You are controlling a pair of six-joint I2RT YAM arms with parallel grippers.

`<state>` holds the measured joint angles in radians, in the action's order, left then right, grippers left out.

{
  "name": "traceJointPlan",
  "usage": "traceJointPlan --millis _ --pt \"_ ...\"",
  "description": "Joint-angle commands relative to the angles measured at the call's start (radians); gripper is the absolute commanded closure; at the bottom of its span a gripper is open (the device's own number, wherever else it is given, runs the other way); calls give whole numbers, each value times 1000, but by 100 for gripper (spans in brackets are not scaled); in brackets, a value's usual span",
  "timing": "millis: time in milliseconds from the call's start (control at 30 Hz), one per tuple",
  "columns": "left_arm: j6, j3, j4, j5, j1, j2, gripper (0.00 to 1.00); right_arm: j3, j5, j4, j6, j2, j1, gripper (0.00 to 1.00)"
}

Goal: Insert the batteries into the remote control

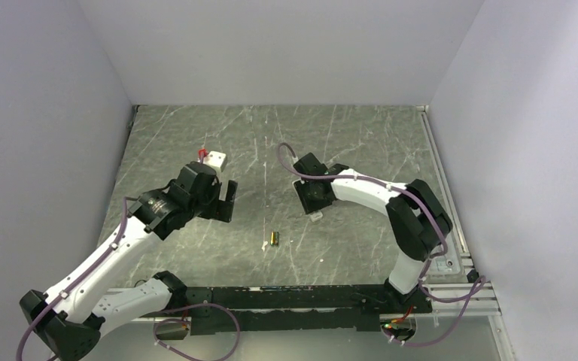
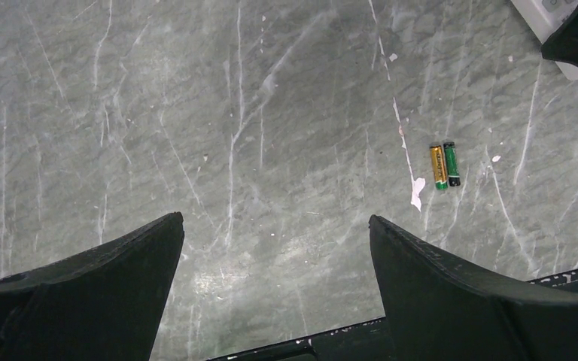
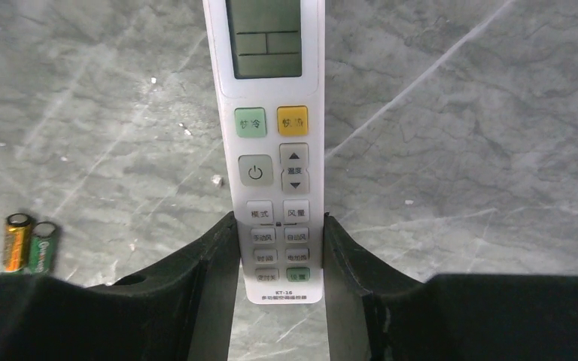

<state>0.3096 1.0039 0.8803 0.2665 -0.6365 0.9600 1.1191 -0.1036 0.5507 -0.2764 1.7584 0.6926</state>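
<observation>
The remote control (image 3: 275,113) is a slim white bar lying buttons-up on the grey marbled table. My right gripper (image 3: 279,219) is shut on its lower end, with a finger pressed against each long edge. From above, only a white tip of the remote (image 1: 316,216) shows under that gripper (image 1: 310,198). The two batteries (image 1: 272,240), one gold and one green, lie side by side on the table between the arms, also in the left wrist view (image 2: 445,165) and the right wrist view (image 3: 28,244). My left gripper (image 2: 275,226) hangs open over bare table, left of the batteries.
A small flat white piece (image 1: 216,159) with a red bit beside it is fixed to the left gripper (image 1: 223,201). A black bar (image 1: 308,297) runs along the near table edge and a metal rail (image 1: 440,188) along the right. White walls enclose the table.
</observation>
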Motion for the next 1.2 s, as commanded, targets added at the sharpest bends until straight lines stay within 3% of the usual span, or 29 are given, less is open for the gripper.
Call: traceJointPlan --millis 0,367,867,1167 --pt "4 10 -29 -15 3 -27 1 7 -5 17 -35 -111 4 100" --pt "-10 4 -54 -106 3 -42 1 -77 185 13 -61 -290 30 100" --pt "-49 -27 -158 -387 3 -83 1 -198 561 -117 -77 -537 61 100" --pt "-33 -28 -191 -590 3 -89 1 -222 745 -75 -60 -604 61 100"
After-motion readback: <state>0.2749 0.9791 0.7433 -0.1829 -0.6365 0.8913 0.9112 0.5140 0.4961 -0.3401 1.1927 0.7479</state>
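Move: The right gripper already pinches the remote control near its button end; the remote's middle is about 4 cm ahead of that hand and 2 cm left. The open left gripper is about 20 cm to its left, 6 cm back and 16 cm higher. The batteries lie some 9 cm back and 10 cm left, 2 cm lower, with a white chip 3 cm farther left and 2 cm farther back. From the left hand, the remote is roughly 18 cm right, 9 cm ahead, 16 cm down. Keeping its pinch on the remote control, the right hand lifts it about 14 cm, first straight up, then also back some 12 cm and a little left, towards the left gripper, fingertips swinging left by around 40 degrees and the hand turning counter-clockwise. The left hand, wide open and empty, moves right to meet it, also slightly back and up, turning clockwise with its fingertips swinging left. ##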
